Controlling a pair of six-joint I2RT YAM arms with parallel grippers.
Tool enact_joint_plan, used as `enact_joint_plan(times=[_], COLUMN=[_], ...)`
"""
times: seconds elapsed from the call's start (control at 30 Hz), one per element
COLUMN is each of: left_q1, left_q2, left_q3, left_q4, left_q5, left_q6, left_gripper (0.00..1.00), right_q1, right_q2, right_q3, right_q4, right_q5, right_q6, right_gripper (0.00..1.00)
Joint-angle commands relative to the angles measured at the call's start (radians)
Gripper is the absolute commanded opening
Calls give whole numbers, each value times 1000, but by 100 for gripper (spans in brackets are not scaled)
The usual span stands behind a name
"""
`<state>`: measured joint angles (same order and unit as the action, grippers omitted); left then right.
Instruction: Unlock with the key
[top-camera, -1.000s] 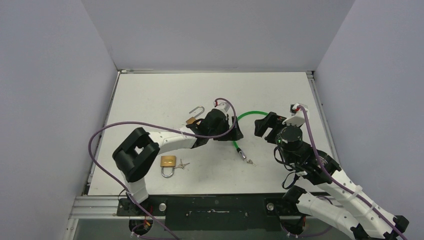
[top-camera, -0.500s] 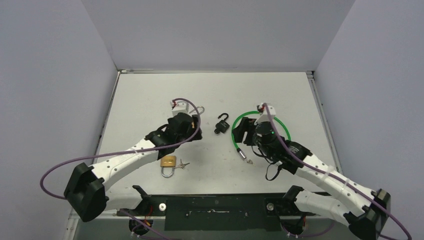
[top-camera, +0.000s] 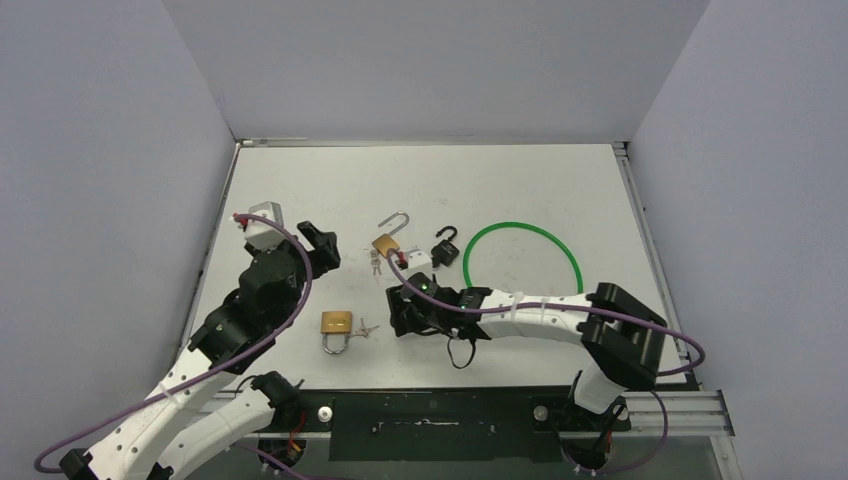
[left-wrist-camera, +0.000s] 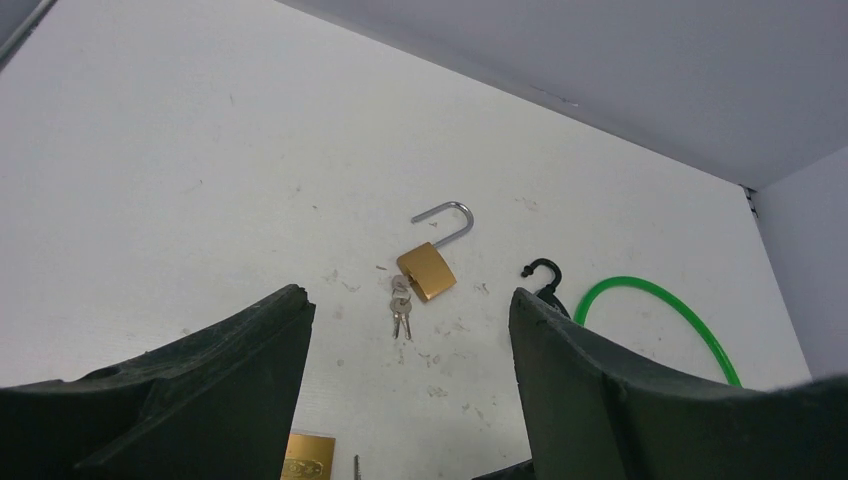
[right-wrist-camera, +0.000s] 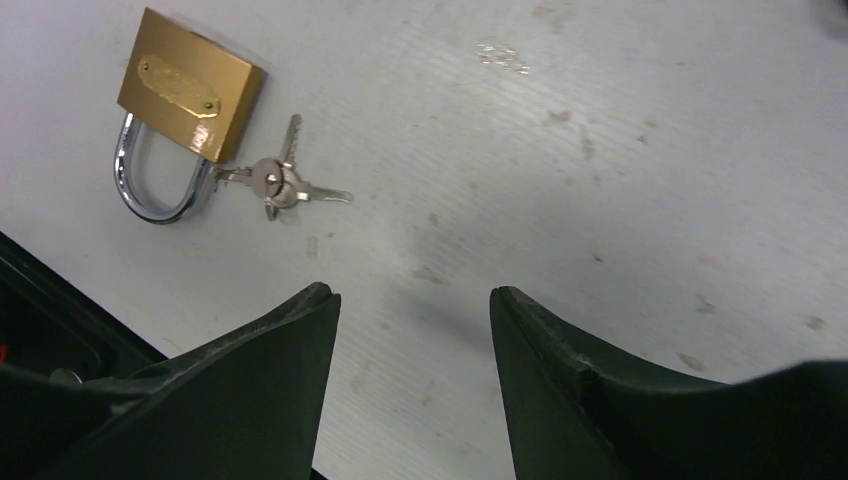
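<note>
A shut brass padlock (top-camera: 336, 325) lies near the front with a key bunch (top-camera: 366, 329) at its shackle; the right wrist view shows the padlock (right-wrist-camera: 190, 85) and its keys (right-wrist-camera: 280, 182). My right gripper (top-camera: 399, 311) is open and empty, low over the table to the right of those keys (right-wrist-camera: 410, 291). A second brass padlock (top-camera: 388, 240), shackle open, lies mid-table with keys (left-wrist-camera: 400, 310) below it. My left gripper (top-camera: 318, 241) is open and empty, left of that open padlock (left-wrist-camera: 427, 270) and above the table (left-wrist-camera: 408, 296).
A small black padlock (top-camera: 445, 247) with an open shackle lies right of the open brass one. A green cable loop (top-camera: 520, 228) lies right of centre. Grey walls enclose the table on three sides. The right arm stretches across the front of the table.
My left arm has pulled back to the left, uncovering the open brass padlock. My right arm has swung left and down, away from the green cable, towards the shut padlock's keys.
</note>
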<state>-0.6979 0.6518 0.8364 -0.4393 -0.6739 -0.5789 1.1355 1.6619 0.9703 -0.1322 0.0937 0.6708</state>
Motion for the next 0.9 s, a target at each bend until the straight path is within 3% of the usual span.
enact_joint_plan(times=[0.0,0.43,0.77,0.87], left_q1=[5,5,5,5], left_q2=[-45,-80,-85,-85], left_q3=[35,35,14,12], left_q4=[-42,-90,-97,-100], left_q5=[-57,-82,-76,-75], left_q6=[48,57,32,27], left_gripper=[69,72,72,72], right_q1=[34,49,62,64], right_q2=[117,300,352,359], right_q3=[150,294,350,354], right_q4=[106,70,-34,-39], right_q5=[-74,-136,-37,-25], right_q6=[-2,21,18,18], right_gripper=[47,25,25,18])
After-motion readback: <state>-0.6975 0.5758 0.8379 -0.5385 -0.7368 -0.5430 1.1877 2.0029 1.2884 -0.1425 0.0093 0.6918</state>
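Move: The bunch of keys I go for lies about 9 cm to my right hand's left, 1 cm back and some 4 cm below. The closed brass padlock is just beyond it, about 15 cm left and 1 cm back. The used keys are roughly 13 cm ahead and 7 cm left, the opened brass lock 17 cm ahead and 4 cm left. From my left hand, the bunch is about 9 cm back, 12 cm right and 27 cm below. I sweep my right hand about 8 cm left over the table to the bunch beside the closed padlock, fast then easing, sinking some 3 cm, more steeply towards the end. On the way its fingers narrow from half open to a small gap around the key ring, with the wrist turning only a few degrees. My left hand, empty and open, backs off about 3 cm to the left and back. ##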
